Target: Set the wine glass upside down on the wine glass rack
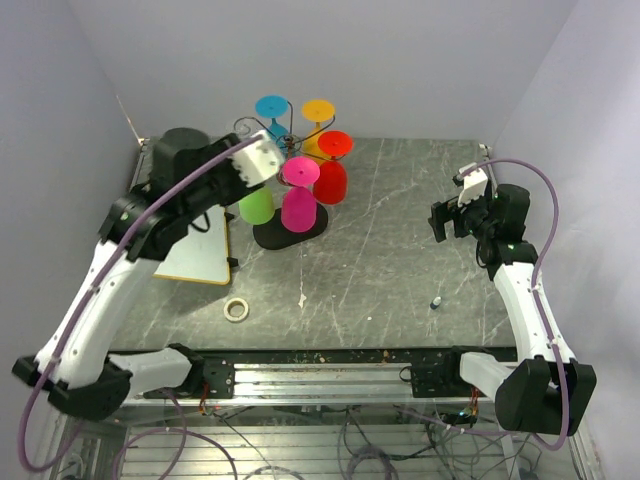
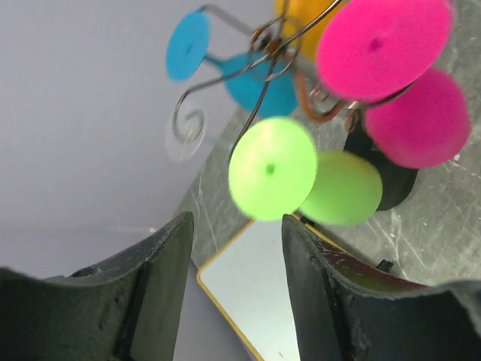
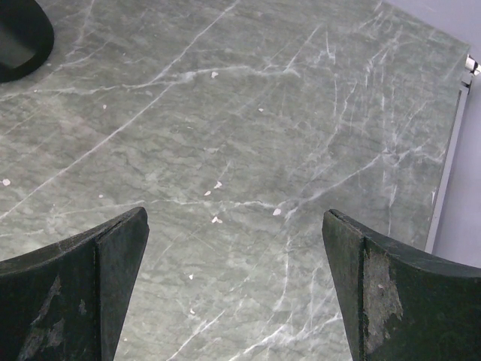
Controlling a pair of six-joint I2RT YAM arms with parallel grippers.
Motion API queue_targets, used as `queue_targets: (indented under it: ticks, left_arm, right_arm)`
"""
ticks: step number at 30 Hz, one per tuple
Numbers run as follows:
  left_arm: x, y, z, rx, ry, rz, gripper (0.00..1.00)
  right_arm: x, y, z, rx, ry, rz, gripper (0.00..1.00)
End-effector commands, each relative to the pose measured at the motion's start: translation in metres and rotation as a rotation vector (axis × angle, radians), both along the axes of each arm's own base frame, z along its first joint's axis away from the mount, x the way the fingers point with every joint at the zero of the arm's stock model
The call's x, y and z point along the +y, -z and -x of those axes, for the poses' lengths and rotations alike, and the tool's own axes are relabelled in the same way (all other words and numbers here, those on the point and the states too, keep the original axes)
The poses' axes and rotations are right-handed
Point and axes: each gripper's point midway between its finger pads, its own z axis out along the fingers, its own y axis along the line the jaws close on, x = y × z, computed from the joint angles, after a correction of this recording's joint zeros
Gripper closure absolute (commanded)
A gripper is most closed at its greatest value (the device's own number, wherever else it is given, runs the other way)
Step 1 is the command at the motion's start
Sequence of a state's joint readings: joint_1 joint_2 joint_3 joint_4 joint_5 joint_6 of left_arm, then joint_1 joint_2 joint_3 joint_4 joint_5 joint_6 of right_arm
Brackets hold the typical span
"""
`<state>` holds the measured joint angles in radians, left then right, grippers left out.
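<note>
The wine glass rack (image 1: pixel 290 232), thin dark wire on a black oval base, stands at the back middle of the table. Blue (image 1: pixel 272 108), orange (image 1: pixel 318 112), red (image 1: pixel 332 168) and pink (image 1: pixel 299 198) glasses hang on it upside down. A green wine glass (image 1: pixel 256 206) hangs upside down at the rack's left. In the left wrist view its round foot (image 2: pixel 270 169) rests against a wire arm (image 2: pixel 252 120). My left gripper (image 2: pixel 237 226) is just short of that foot, open, holding nothing. My right gripper (image 1: pixel 450 218) hovers open over bare tabletop at the right.
A white board with a yellow rim (image 1: pixel 200 255) lies left of the rack, under my left arm. A roll of tape (image 1: pixel 236 309) and a small dark object (image 1: pixel 436 301) lie nearer the front. Walls close in at the back and both sides.
</note>
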<state>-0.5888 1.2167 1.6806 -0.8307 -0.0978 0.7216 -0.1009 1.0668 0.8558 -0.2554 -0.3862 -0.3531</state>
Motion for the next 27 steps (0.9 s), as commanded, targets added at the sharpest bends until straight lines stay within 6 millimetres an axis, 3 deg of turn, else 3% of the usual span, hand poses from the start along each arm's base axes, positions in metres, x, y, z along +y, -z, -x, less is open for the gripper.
queue_targets:
  ticks: [1,4,6,9,12,14,15,22,27]
  left_arm:
    - [0.050,-0.023,0.001,-0.114,-0.164,0.204,0.39]
    - [0.108,-0.034,-0.003,-0.214,-0.418,0.379,0.36]
    - [0.138,-0.030,-0.001,-0.246,-0.536,0.421,0.36]
    - [0.164,-0.008,-0.001,-0.241,-0.645,0.471,0.34]
    - [0.179,0.013,0.000,-0.227,-0.724,0.549,0.21]
    - [0.182,0.031,-0.002,-0.199,-0.744,0.612,0.03]
    - [0.180,0.038,-0.002,-0.189,-0.739,0.634,0.00]
    - [0.161,0.070,-0.002,-0.163,-0.664,0.767,0.01]
    - [0.151,0.091,-0.005,-0.118,-0.635,0.829,0.00]
  right_arm:
    - [-0.004,0.001,-0.003,0.003,0.012,0.012,0.00]
    - [-0.005,0.001,-0.003,0.003,0.015,0.012,0.00]
    - [-0.005,-0.001,-0.003,0.000,0.016,0.009,0.00]
    - [-0.005,-0.002,-0.002,-0.001,0.015,0.001,0.00]
    - [-0.004,-0.002,-0.002,-0.003,0.013,-0.012,0.00]
    - [-0.004,-0.003,-0.002,-0.003,0.019,-0.022,0.00]
    - [-0.005,-0.003,-0.003,-0.005,0.028,-0.026,0.00]
    - [-0.020,-0.006,-0.011,-0.006,0.142,-0.060,0.00]
    - [-0.019,-0.031,-0.016,-0.057,0.203,-0.157,0.00]
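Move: The left hand is empty above the near left part of the rack. The open spot it makes for lies over the white board, whose middle is about 14 cm to its left, 6 cm ahead and 40 cm below. The green glass's foot is roughly 5 cm straight ahead and 7 cm lower. The pink glass's foot is some 10 cm right, 2 cm ahead and also 7 cm lower. From the right hand the board is about 59 cm left, 2 cm ahead and 21 cm below. The left arm pulls away from the hung glasses, sweeping its empty hand level to the left by about 18 cm from above the green glass's foot towards the air over the white board, then sinks some 10 cm there with hardly any forward or back travel. On the way the wrist swings counter-clockwise by roughly 40 degrees and rolls its left side down about as much, while the half-open fingers spread fully, closing on nothing. ##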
